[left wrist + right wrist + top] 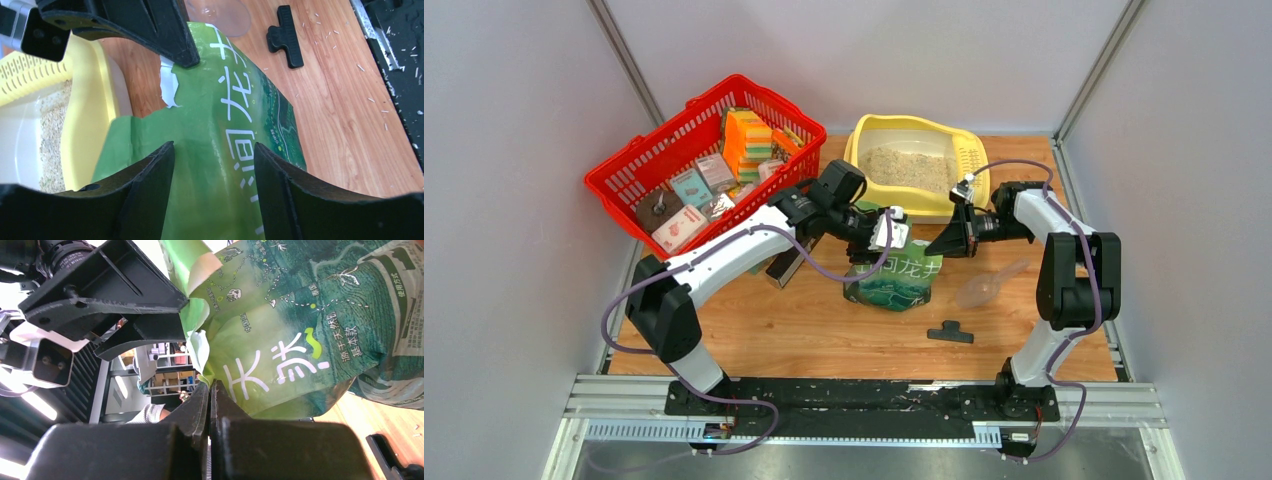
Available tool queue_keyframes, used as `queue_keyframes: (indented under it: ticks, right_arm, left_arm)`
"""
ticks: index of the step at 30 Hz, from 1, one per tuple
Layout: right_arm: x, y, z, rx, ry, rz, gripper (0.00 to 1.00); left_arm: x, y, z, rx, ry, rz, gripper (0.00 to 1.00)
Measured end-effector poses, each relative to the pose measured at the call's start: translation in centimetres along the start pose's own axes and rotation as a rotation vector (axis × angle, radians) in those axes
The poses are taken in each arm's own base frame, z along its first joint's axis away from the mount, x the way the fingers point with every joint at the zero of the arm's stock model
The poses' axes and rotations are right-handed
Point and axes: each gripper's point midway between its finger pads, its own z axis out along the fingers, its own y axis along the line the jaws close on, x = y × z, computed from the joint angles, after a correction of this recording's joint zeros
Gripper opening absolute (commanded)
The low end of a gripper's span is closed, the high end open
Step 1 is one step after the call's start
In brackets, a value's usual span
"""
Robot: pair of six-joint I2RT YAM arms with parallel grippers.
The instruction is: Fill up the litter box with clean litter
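Note:
The pale yellow litter box (pixel 876 136) stands at the back of the table, with beige clean litter (pixel 909 168) spread in its white basin. Just in front of it stands a green printed bag (pixel 896 282). My left gripper (pixel 891 232) is open over the bag's top. In the left wrist view its fingers (pixel 214 146) stand wide apart, with green bag (pixel 220 125) filling the gap. My right gripper (pixel 210 384) is shut, pinching the bag's torn top edge (pixel 200 347). The box's rim (pixel 92 115) and litter (pixel 50 145) lie behind the bag.
A red mesh basket (pixel 639 160) of small boxes and sponges sits at the back left. A clear plastic scoop (pixel 986 287) and a black clip (pixel 950 331) lie on the wooden table right of the bag. Stray grains dot the table's near edge (pixel 380 85).

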Motion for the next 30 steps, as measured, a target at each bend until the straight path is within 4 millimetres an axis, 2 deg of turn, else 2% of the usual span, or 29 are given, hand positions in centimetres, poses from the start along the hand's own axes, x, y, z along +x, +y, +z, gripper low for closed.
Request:
queue_keyframes:
  ticks: [6,12,13,19,22,23,25,27,29,30]
  right_arm:
    - [0.0,0.0,0.0,0.007,0.002,0.031,0.0]
    - [0.3,-0.1,0.0,0.015,0.006,0.12,0.0]
    - [0.3,0.0,0.0,0.018,0.006,0.138,0.0]
    - [0.1,-0.1,0.1,0.025,0.003,0.222,0.0]
    - [0.0,-0.3,0.1,0.025,-0.003,0.273,0.0]
    - [0.0,-0.3,0.0,0.024,-0.006,0.293,0.04]
    - [-0.1,-0.4,0.0,0.023,-0.011,0.325,0.18]
    - [-0.3,-0.3,-0.2,0.018,-0.021,0.326,0.2]
    - [-1.2,0.2,-1.2,0.017,-0.052,0.264,0.38]
    - [-2.3,0.9,-2.2,0.019,-0.081,0.179,0.44]
  left_arm:
    - [0.9,-0.4,0.7,0.028,0.025,0.033,0.54]
    - [1.9,-0.9,1.2,0.067,0.049,0.039,0.4]
    - [1.9,-1.0,1.2,0.069,0.05,0.032,0.34]
    - [1.9,-0.8,1.3,0.044,0.053,-0.071,0.2]
    - [1.9,-0.9,1.5,0.034,0.047,-0.13,0.18]
    - [2.0,-0.9,1.5,0.031,0.043,-0.149,0.17]
    - [2.0,-0.9,1.6,0.026,0.035,-0.182,0.16]
    - [2.1,-1.0,1.6,0.027,0.023,-0.216,0.15]
    - [2.1,-1.1,1.5,0.03,0.012,-0.256,0.1]
    - [2.1,-1.1,1.4,0.031,0.006,-0.275,0.09]
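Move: The litter bag's folded top lies about 3 cm below the left hand, straight under it or 1 cm to its right, between the open fingers. The clip rests some 11 cm back and 13 cm right, 16 cm down. The litter box stands about 20 cm ahead and 7 cm right. The right hand still pinches the bag's outer corner; the folded top lies about 7 cm to its left, level fore and aft, slightly lower. The bag's folded top is taken between the left fingers, which sink about 2.5 cm over it and close until they pinch the film, the wrist then turning some 15 degrees. The right hand keeps hold of its corner meanwhile, rolling nearly 20 degrees, then opens late and draws off forward, right and up by about 3 cm, rolling partly back. ##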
